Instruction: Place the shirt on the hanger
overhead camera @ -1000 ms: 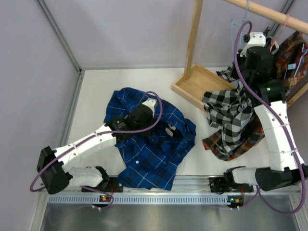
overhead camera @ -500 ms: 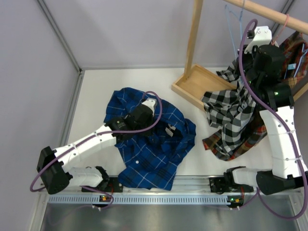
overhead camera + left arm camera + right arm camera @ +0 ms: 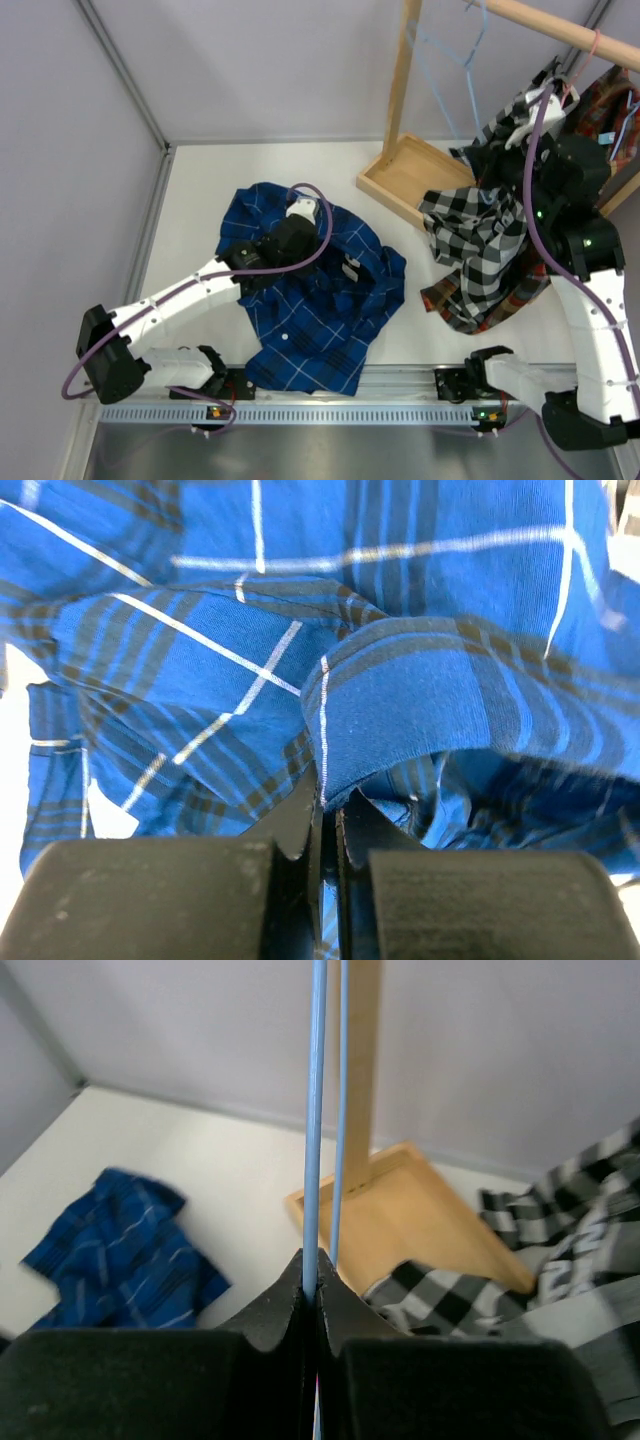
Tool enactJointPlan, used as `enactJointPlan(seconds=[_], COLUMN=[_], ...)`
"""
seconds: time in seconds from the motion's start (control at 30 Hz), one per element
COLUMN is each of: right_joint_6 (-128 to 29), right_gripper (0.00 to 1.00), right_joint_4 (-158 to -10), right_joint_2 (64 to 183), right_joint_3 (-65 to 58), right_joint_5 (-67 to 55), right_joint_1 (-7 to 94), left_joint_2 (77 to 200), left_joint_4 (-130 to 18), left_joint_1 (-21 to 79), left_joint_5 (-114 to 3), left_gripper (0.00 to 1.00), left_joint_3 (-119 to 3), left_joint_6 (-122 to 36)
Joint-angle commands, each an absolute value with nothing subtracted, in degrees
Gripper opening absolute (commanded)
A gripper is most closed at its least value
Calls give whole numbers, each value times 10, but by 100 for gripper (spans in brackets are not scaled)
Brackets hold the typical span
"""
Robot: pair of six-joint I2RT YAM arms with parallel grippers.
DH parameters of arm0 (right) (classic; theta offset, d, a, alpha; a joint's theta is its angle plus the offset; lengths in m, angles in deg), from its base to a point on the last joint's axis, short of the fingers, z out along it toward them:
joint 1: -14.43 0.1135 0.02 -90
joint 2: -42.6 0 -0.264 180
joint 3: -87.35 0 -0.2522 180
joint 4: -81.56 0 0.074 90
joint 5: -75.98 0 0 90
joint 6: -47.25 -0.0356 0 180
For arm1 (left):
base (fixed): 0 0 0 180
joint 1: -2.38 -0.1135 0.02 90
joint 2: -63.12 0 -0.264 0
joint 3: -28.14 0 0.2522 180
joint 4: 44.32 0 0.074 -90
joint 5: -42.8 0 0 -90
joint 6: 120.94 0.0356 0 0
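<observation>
The dark blue plaid shirt [image 3: 330,300] lies crumpled on the white table, left of centre. My left gripper [image 3: 286,243] points down into its upper part. In the left wrist view the gripper [image 3: 328,805] is shut on a raised fold of the shirt [image 3: 420,690]. At the far right, high up, my right gripper [image 3: 510,120] holds the thin light-blue hanger [image 3: 468,100] near the rack. The right wrist view shows the gripper [image 3: 315,1275] shut on one wire of the hanger [image 3: 317,1110], with a second wire just beside it. The shirt [image 3: 120,1250] shows far below on the left.
A wooden rack post [image 3: 403,70] rises from a shallow wooden base tray [image 3: 400,175]. A black-and-white checked shirt [image 3: 480,240] hangs and spills over the table at the right. A red-brown plaid shirt [image 3: 610,110] hangs behind it under the wooden rail [image 3: 560,25].
My right gripper has moved slightly left and up, drawing the light-blue hanger out to the left of the rail. The left gripper has stayed on the shirt, barely shifting.
</observation>
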State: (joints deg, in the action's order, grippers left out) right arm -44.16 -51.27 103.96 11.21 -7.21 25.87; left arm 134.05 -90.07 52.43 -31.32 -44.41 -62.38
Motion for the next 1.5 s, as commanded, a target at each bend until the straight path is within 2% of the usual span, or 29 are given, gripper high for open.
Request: enactJointPlan(seconds=[0.0, 0.13, 0.2, 0.37, 0.53, 0.83, 1.1, 1.27, 1.47], right_joint_6=[-476, -493, -501, -486, -498, -498, -495, -503, -546], right_gripper=[0, 0, 0, 0, 0, 0, 0, 0, 0], right_joint_4=[-530, -513, -511, -424, -399, -372, -370, -382, -504], right_joint_2=[976, 867, 810, 751, 707, 706, 762, 822, 849], right_joint_3=[44, -85, -120, -175, -236, -270, -262, -248, -278], right_joint_5=[75, 173, 195, 272, 259, 199, 121, 145, 214], right_joint_1=[253, 253, 254, 254, 288, 326, 328, 331, 392], left_joint_2=[1324, 1347, 1368, 1424, 1455, 1487, 1492, 1478, 1452], left_joint_4=[-864, -855, -841, -833, -831, -831, -821, -821, -878], left_joint_1=[511, 456, 429, 376, 360, 337, 336, 345, 374], left_joint_5=[-263, -296, -354, -424, -443, -469, -554, -634, -656], left_gripper=[0, 0, 0, 0, 0, 0, 0, 0, 0], left_joint_3=[-485, -509, -519, -565, -592, -629, -620, -621, -636], left_joint_6=[-648, -654, -652, -632, -633, -648, -654, -632, -542])
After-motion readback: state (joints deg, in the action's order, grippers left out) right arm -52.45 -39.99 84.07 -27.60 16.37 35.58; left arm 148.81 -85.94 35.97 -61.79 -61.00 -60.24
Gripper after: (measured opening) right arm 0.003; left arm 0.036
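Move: The right hand holds the blue hanger high up. The shirt's collar edge, already pinched by the left hand, lies about 28 cm to its left, 6 back and 29 below. The black-and-white shirt hangs some 8 cm ahead, 9 to the right and 20 lower; the wooden tray stands about 27 cm ahead, 2 left and 43 down. From the left hand, the hanger is roughly 13 cm ahead, 27 right and 30 above. Keeping its pinch on the hanger, the right hand swings down and back, about 18 cm back and drifting left, away from the rod, then sinks on while easing a few centimetres forward, its fingers tipping down and turning left by some 30 degrees each, so that the free end goes to the shirt's neck. The left hand keeps its hold on the collar edge, carries it about 11 cm forward and slightly up, then comes part of the way back and to the right to meet the hanger, rolling so that its right side rises. ##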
